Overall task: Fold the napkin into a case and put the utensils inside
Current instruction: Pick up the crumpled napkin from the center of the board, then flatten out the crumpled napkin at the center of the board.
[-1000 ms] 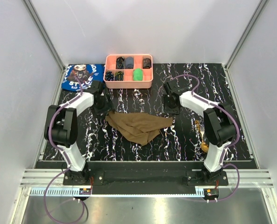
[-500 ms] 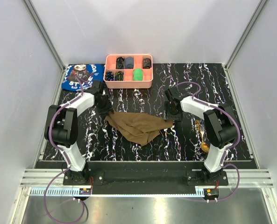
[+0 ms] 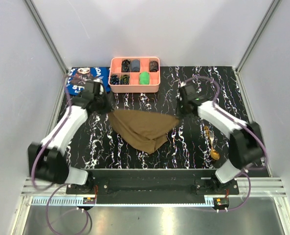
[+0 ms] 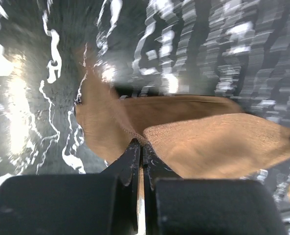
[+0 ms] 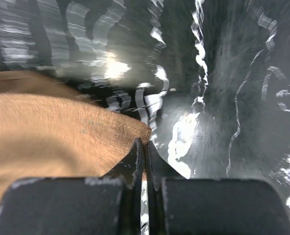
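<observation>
The olive-brown napkin (image 3: 144, 127) is stretched between both arms over the black marbled table, its lower part hanging in a point toward the near edge. My left gripper (image 3: 105, 110) is shut on the napkin's (image 4: 208, 142) left corner, seen pinched at my left gripper (image 4: 142, 144). My right gripper (image 3: 180, 115) is shut on the napkin's (image 5: 52, 137) right corner, held at my right gripper (image 5: 145, 143). The gold utensils (image 3: 211, 143) lie on the table at the right, near the right arm.
A pink compartment tray (image 3: 134, 89) with small dark and green items stands at the back centre. A blue printed cloth (image 3: 80, 78) lies at the back left. Grey walls enclose the table on three sides.
Both grippers closed on the napkin's upper corners and lifted them. The cloth went from lying loosely folded on the table to being held up between them, still partly folded.
</observation>
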Available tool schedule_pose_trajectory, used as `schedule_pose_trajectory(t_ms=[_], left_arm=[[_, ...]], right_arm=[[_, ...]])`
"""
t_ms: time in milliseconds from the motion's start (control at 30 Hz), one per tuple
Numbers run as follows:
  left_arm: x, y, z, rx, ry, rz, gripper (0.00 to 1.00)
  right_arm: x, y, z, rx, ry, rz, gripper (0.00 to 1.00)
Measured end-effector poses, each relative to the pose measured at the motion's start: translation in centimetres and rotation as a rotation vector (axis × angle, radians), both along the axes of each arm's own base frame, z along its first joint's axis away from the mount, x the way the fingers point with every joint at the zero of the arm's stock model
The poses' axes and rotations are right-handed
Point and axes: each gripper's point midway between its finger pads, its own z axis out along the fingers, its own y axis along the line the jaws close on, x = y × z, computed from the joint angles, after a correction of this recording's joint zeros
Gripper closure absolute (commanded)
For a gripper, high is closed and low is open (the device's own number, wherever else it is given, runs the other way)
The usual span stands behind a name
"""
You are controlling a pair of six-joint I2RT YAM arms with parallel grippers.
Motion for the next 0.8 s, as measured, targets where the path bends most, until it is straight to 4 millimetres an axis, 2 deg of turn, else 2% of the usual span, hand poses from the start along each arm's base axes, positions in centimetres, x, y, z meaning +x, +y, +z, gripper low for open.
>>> schedule_pose_trajectory(t_ms=[33,100,167,200,300,333,433,533,567,633,700,800], left_arm=[[-0.4,0.2,2.2,-0.009,-0.055,0.002,1.00],[-1.4,0.5,7.4,-0.036,-0.191,0.006,1.00],[-2.9,0.9,12.7,-0.067,-0.339,0.008,1.00],[-4.2,1.2,16.0,-0.088,-0.437,0.009,1.00],[-8.8,2.2,24.8,-0.144,-0.713,0.001,1.00],[-10.6,2.6,27.4,-0.161,-0.799,-0.005,1.00],[-16.5,3.5,33.8,-0.215,-1.035,-0.032,1.00],[-22.1,4.0,38.6,-0.266,-1.231,-0.074,1.00],[-23.2,4.1,39.6,-0.277,-1.268,-0.084,1.00],[-24.1,4.1,40.6,-0.293,-1.304,-0.095,1.00],[-23.4,4.0,40.3,-0.299,-1.281,-0.086,1.00],[-19.5,3.9,37.8,-0.271,-1.156,-0.028,1.00]], right_arm=[[0.1,0.1,1.9,0.019,-0.039,0.010,1.00],[0.3,0.5,7.5,0.084,-0.166,0.033,1.00],[-0.6,0.9,14.3,0.183,-0.321,0.074,1.00],[-1.6,1.0,18.0,0.238,-0.406,0.101,1.00],[-6.5,0.9,28.3,0.404,-0.651,0.222,1.00],[-8.2,0.9,30.8,0.446,-0.711,0.261,1.00],[-15.1,0.6,38.3,0.596,-0.887,0.427,1.00],[-20.8,0.2,42.8,0.699,-1.000,0.556,1.00],[-22.0,0.0,43.8,0.723,-1.022,0.581,1.00],[-22.9,-0.1,44.6,0.747,-1.037,0.589,1.00],[-21.9,-0.3,44.3,0.742,-1.019,0.538,1.00],[-17.6,-0.2,41.4,0.678,-0.926,0.394,1.00]])
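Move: Both grippers already pinch the napkin by its two upper corners, its lower part still on the board. The napkin's middle is about 17 cm right, 9 cm back and 8 cm below the left gripper, and about 16 cm left, 5 cm back and 3 cm below the right. The orange tray stands about 17 cm ahead, 12 cm right of and 9 cm below the left gripper; the utensils lie some 13 cm back, 16 cm right of and 4 cm below the right one. Keep both grippers shut on the napkin's corners and sweep them up together about 40 cm, quickly, drawing them back over 20 cm towards the bases as they climb. Tip the fingers up some 60 to 70 degrees, swinging the right hand counter-clockwise too; then reverse into a short forward, slightly downward swing of about 4 cm. ##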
